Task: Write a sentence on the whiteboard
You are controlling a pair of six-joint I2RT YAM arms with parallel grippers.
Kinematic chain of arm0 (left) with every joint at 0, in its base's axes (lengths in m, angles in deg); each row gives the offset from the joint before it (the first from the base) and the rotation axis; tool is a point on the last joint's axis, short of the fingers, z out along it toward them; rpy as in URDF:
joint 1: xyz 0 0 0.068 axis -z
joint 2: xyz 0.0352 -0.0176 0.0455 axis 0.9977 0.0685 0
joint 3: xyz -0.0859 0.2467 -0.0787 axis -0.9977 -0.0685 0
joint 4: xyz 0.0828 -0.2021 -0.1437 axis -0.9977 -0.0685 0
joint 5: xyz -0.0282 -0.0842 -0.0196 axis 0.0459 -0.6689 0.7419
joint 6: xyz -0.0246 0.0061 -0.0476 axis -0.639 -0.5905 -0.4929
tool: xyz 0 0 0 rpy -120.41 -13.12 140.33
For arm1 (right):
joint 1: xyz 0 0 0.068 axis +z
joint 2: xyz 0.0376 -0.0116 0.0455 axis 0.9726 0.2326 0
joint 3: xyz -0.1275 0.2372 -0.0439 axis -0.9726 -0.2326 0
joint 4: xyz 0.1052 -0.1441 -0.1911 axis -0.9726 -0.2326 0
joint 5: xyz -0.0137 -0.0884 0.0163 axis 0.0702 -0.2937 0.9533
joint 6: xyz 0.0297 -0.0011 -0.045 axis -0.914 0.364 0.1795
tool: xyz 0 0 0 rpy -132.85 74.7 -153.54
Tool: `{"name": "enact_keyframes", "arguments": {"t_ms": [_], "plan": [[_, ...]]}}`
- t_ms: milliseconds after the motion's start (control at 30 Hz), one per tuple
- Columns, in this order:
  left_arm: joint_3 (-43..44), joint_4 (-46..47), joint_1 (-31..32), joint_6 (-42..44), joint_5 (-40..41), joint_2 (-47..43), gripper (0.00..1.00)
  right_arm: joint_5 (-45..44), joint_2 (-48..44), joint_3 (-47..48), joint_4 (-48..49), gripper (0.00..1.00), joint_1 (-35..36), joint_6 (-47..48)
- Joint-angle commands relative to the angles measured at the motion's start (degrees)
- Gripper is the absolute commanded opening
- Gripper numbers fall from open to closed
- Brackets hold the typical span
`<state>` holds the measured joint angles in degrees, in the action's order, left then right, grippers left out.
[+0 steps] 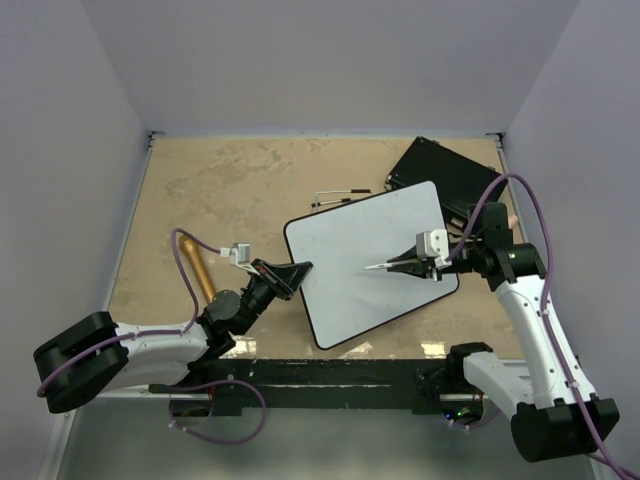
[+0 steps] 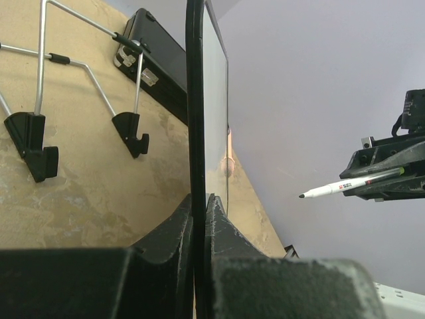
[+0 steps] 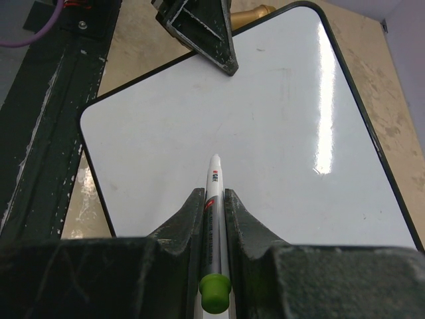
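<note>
The whiteboard (image 1: 370, 265) is glossy white with a thin black frame, and its face shows no marks. My left gripper (image 1: 298, 272) is shut on the board's left edge; the left wrist view shows that edge (image 2: 194, 100) clamped between my fingers (image 2: 199, 203). My right gripper (image 1: 408, 264) is shut on a white marker (image 3: 215, 183) with a green end cap. The marker's tip points at the board's middle (image 3: 265, 100). From the left wrist, the marker (image 2: 345, 186) stands off the board's face with a clear gap.
A black case (image 1: 450, 175) lies at the back right, partly under the whiteboard's far corner. A wire stand with two black feet (image 2: 33, 143) rests on the tan table behind it. A brass-coloured cylinder (image 1: 195, 265) lies at the left.
</note>
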<state>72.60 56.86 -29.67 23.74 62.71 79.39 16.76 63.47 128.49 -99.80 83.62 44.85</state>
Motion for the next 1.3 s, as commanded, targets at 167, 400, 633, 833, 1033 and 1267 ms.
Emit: {"name": "enact_keyframes", "arguments": {"t_ms": [167, 400, 633, 833, 1033, 1267], "plan": [[-0.44, -1.19, 0.46, 8.76, -0.43, 1.42, 0.0, 1.86, 1.89, 4.39, -0.31, 0.0, 0.75, -3.69], [-0.26, -0.75, 0.55, 6.74, -1.22, 2.21, 0.0, -0.78, 6.56, 7.29, -2.53, 0.0, 5.14, -2.0], [1.58, -2.42, 0.64, 6.91, -0.43, 1.77, 0.0, -8.16, 3.92, 6.42, 13.39, 0.0, 14.19, -20.54], [0.88, -2.51, 0.73, 6.82, 0.45, 0.63, 0.0, -10.27, 3.57, 6.85, 14.71, 0.0, 16.22, -22.66], [1.41, -3.04, 0.73, 6.82, 0.71, 1.06, 0.0, -10.88, 4.8, 7.21, 17.34, 0.0, 19.12, -25.74], [1.41, -1.81, 0.81, 6.3, 1.94, 2.21, 0.0, -14.4, 5.77, 7.64, 18.66, 0.0, 23.6, -27.58]]}}
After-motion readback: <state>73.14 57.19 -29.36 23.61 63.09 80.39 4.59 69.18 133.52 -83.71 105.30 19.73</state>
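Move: My right hand holds the marker, its tip pointing left. The whiteboard's middle lies about 4 cm to this hand's left, 2 cm ahead and 7 cm below. My left fingers, already shut on the board's left edge, have that middle roughly 14 cm to their right, 1 cm ahead and 1 cm below. From my right hand, the folding stand lies some 19 cm ahead, 10 cm left and 18 cm below, the black case about 22 cm ahead, 13 cm right and 18 cm below. With my right hand I keep the marker pinched and sweep it about 7 cm left across the whiteboard's face, towards my left fingers. I barely move at first, then dip slightly, rise some 2 cm and carry on left more slowly while drawing back a touch; the wrist turns under 10 degrees. My left hand keeps its grip on the board's edge. ##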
